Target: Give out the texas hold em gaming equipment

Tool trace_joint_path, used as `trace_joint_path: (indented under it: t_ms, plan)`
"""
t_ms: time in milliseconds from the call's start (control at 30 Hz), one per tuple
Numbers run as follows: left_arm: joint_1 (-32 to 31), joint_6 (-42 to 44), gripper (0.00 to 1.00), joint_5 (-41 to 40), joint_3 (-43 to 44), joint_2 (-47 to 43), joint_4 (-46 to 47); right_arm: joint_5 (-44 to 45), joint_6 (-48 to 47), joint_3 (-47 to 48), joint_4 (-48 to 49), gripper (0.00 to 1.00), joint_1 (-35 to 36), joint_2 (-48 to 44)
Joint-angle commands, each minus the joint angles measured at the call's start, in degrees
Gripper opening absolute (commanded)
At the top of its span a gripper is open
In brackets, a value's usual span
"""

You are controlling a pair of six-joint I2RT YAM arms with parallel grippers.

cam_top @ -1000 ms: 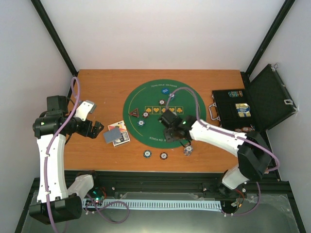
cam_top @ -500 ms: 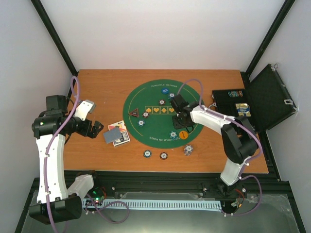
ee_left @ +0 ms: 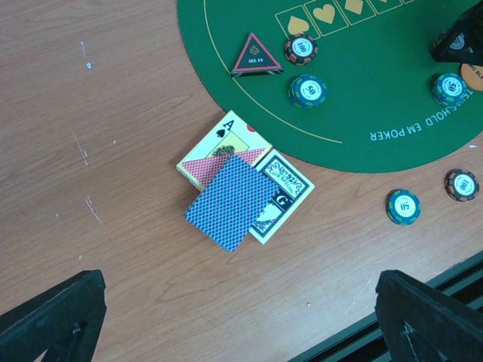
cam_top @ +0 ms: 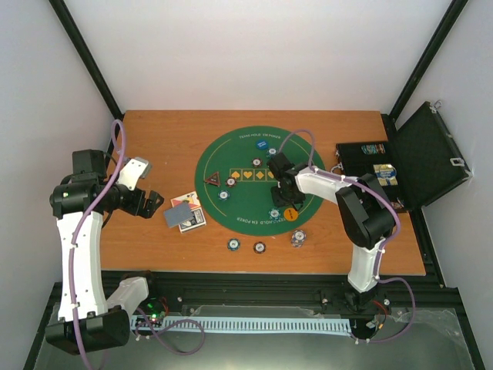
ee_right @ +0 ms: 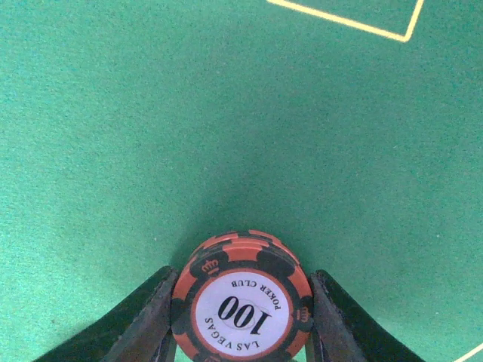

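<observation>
My right gripper (ee_right: 241,317) is shut on a small stack of red-black "100" poker chips (ee_right: 241,302), low over the green felt mat (ee_right: 226,113); in the top view it (cam_top: 283,185) is at the mat's middle right. My left gripper (ee_left: 241,324) is open and empty above bare wood, just left of the grey-blue-backed playing card (ee_left: 231,200), which lies on two card boxes (ee_left: 219,147). The red-black triangular marker (ee_left: 256,56), a red-black chip (ee_left: 300,49) and a teal chip (ee_left: 307,91) sit on the mat's left part. An orange disc (cam_top: 290,214) and a teal chip (cam_top: 274,214) lie near the mat's front.
Three chips (cam_top: 259,247) lie on the wood in front of the mat. Two blue discs (cam_top: 262,143) lie at the mat's far side. The open black case (cam_top: 385,173) stands at the right edge with more items inside. The table's front edge and black rail (ee_left: 453,279) run close by.
The right gripper has moved from the mat's front toward its middle, uncovering the orange disc and a teal chip. The left arm has hardly moved.
</observation>
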Motion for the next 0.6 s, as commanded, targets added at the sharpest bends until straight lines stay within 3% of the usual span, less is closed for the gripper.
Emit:
trace_joint_path:
  t_ms: [0,200,467,567]
  plan:
    - [0.16,-0.26,1.0,0.61,1.77,0.22,-0.52,0.63,-0.43,-0.65,1.74,0.34,-0.82,0.42]
    - [0.14,-0.22,1.0,0.4,1.54,0.21,-0.34,0.59,-0.88,0.02,1.81,0.4,-1.22,0.52]
    - [0.21,-0.08,1.0,0.41,1.54,0.05,-0.58,1.64,-1.04,1.36,-0.72,0.65,-1.15,-2.43]
    - [0.17,-0.18,1.0,0.57,1.49,0.01,-0.58,3.88,-0.93,2.53,-3.07,0.66,-0.54,-5.11]
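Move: My right hand is down at the mat with the black-and-red 100 chip between its fingertips, practically at the hand point. Behind it, the orange button lies about 4 cm back and 1 cm to the right. The blue 50 chip is some 4 cm back and 4 cm to the left, and the pale chip stack sits about 12 cm back and 4 cm right. From my idle left hand the 100 chip is roughly 11 cm ahead, 40 cm right and 24 cm below. I let go of the 100 chip here: my right hand stays low over the mat, edging forward by barely half a centimetre, while the fingers spread from under half open to about two thirds, both pads coming clear of the rim. The hand then eases about half a centimetre right and just starts to rise, with no real turn of the wrist. ##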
